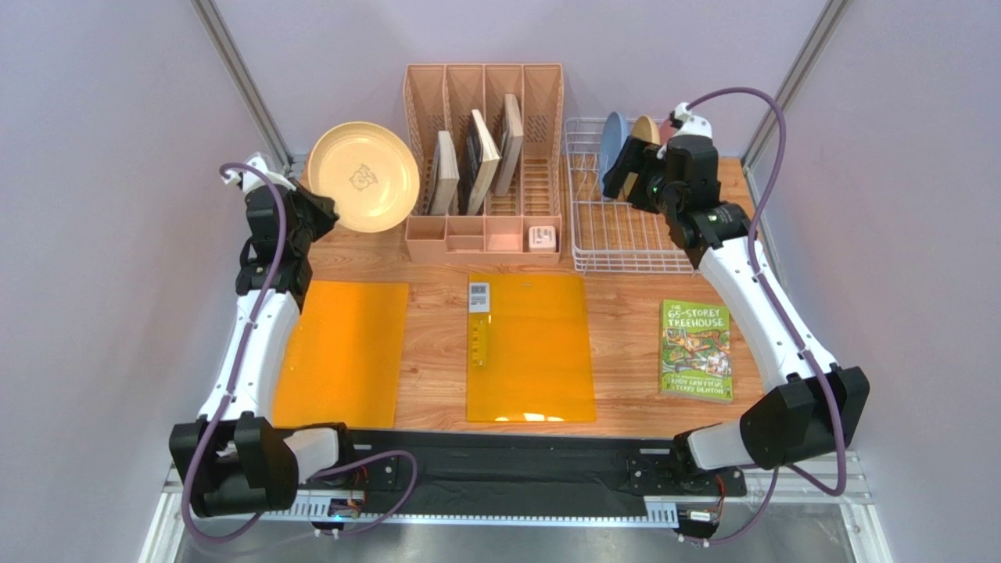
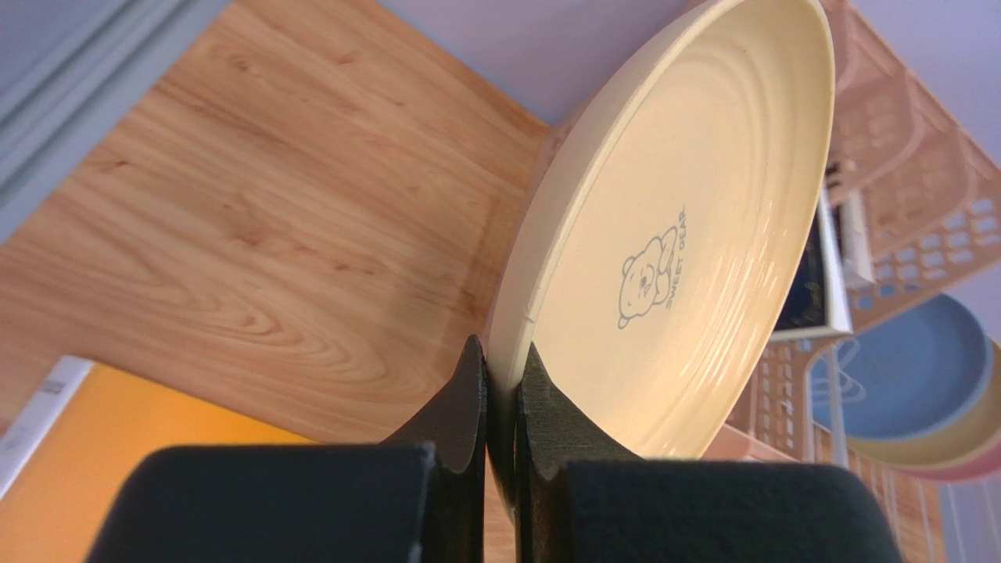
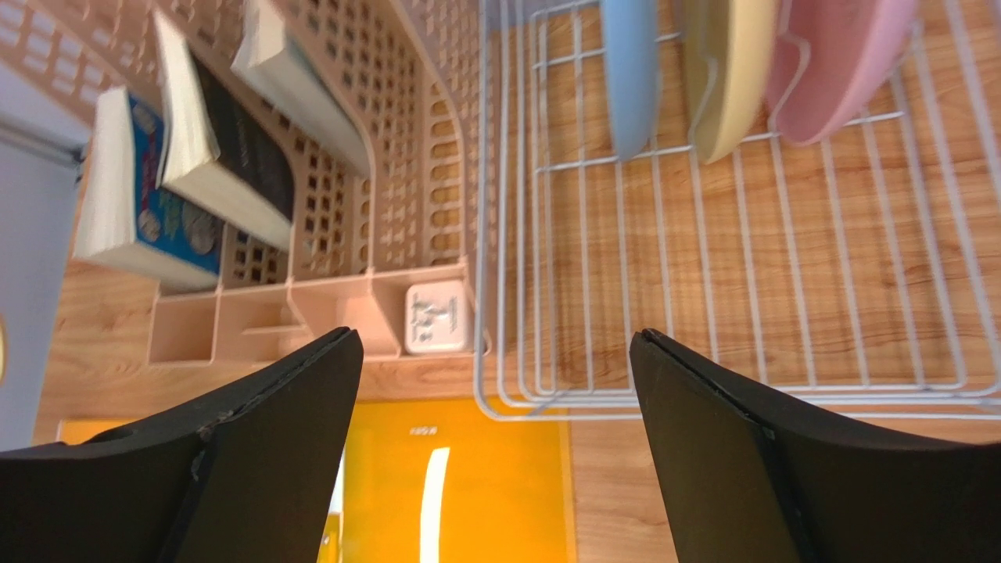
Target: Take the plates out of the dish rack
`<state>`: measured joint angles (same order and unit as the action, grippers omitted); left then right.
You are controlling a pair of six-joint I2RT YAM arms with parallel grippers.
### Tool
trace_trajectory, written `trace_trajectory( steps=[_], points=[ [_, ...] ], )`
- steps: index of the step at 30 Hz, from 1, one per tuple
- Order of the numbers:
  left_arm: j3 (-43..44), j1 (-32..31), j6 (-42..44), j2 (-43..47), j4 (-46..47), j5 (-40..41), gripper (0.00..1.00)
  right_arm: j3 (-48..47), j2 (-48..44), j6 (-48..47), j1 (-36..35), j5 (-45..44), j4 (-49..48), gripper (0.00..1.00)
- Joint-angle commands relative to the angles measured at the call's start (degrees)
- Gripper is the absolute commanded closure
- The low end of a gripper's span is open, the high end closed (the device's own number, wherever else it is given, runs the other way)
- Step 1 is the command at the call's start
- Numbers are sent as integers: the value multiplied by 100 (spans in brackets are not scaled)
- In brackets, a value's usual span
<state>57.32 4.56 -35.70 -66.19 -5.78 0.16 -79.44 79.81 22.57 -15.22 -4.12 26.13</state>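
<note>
A pale yellow plate [image 1: 362,176] with a bear print [image 2: 682,235] is held tilted over the back left of the table, left of the organizer. My left gripper [image 1: 318,210] [image 2: 501,352] is shut on its lower rim. The white wire dish rack [image 1: 611,241] [image 3: 752,387] stands at the back right. In its far slots stand a light blue plate [image 1: 611,143] [image 3: 629,70], a tan plate [image 1: 644,127] [image 3: 729,70] and a pink plate [image 3: 834,59]. My right gripper [image 1: 635,170] [image 3: 494,340] hangs open above the rack's left part, with nothing between its fingers.
A pink-beige slotted organizer [image 1: 484,229] with three books stands between the yellow plate and the rack, a small white box [image 1: 542,238] in its front tray. Two orange sheets [image 1: 347,352] [image 1: 526,346] and a green book [image 1: 696,348] lie on the wooden table.
</note>
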Motion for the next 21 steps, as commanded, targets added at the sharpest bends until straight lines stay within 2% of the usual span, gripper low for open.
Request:
trace_trajectory(
  steps=[1,7,11,21],
  points=[
    [-107,238,-190,-340,-11,686,100,-493,323,-235,476,-256,-29,9],
    [-195,449,-402,-1130,455,968,100,-1047,956,-297,880,113,76,9],
    [-81,704,-718,-1799,867,643,100,-1363,1308,-279,969,280,85,10],
    [411,731,-991,-3285,974,344,100,-2154,2152,-499,995,298,182,10]
  ],
)
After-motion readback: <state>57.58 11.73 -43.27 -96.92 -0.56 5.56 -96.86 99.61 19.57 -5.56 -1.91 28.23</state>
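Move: My left hand grips the yellow plate by its rim; the bare table patch it is meant for lies about 9 cm ahead and roughly 24 below. The organizer stands some 24 cm right, 12 ahead; the orange folder 18 back, 4 left. From my empty right hand the blue plate is about 15 cm ahead, 5 right and 14 below, with the other yellow plate and then the pink one at 5 cm steps farther right. I sink my left hand about 20 cm towards the bare table left of the organizer, easing left and a little forward, tipping the fingers down some 25 degrees and turning slightly counter-clockwise, my grip on the yellow plate's rim unchanged. Meanwhile my wide-open right hand swings right and forward, then straight forward towards the blue plate, about 9 cm out in all. ##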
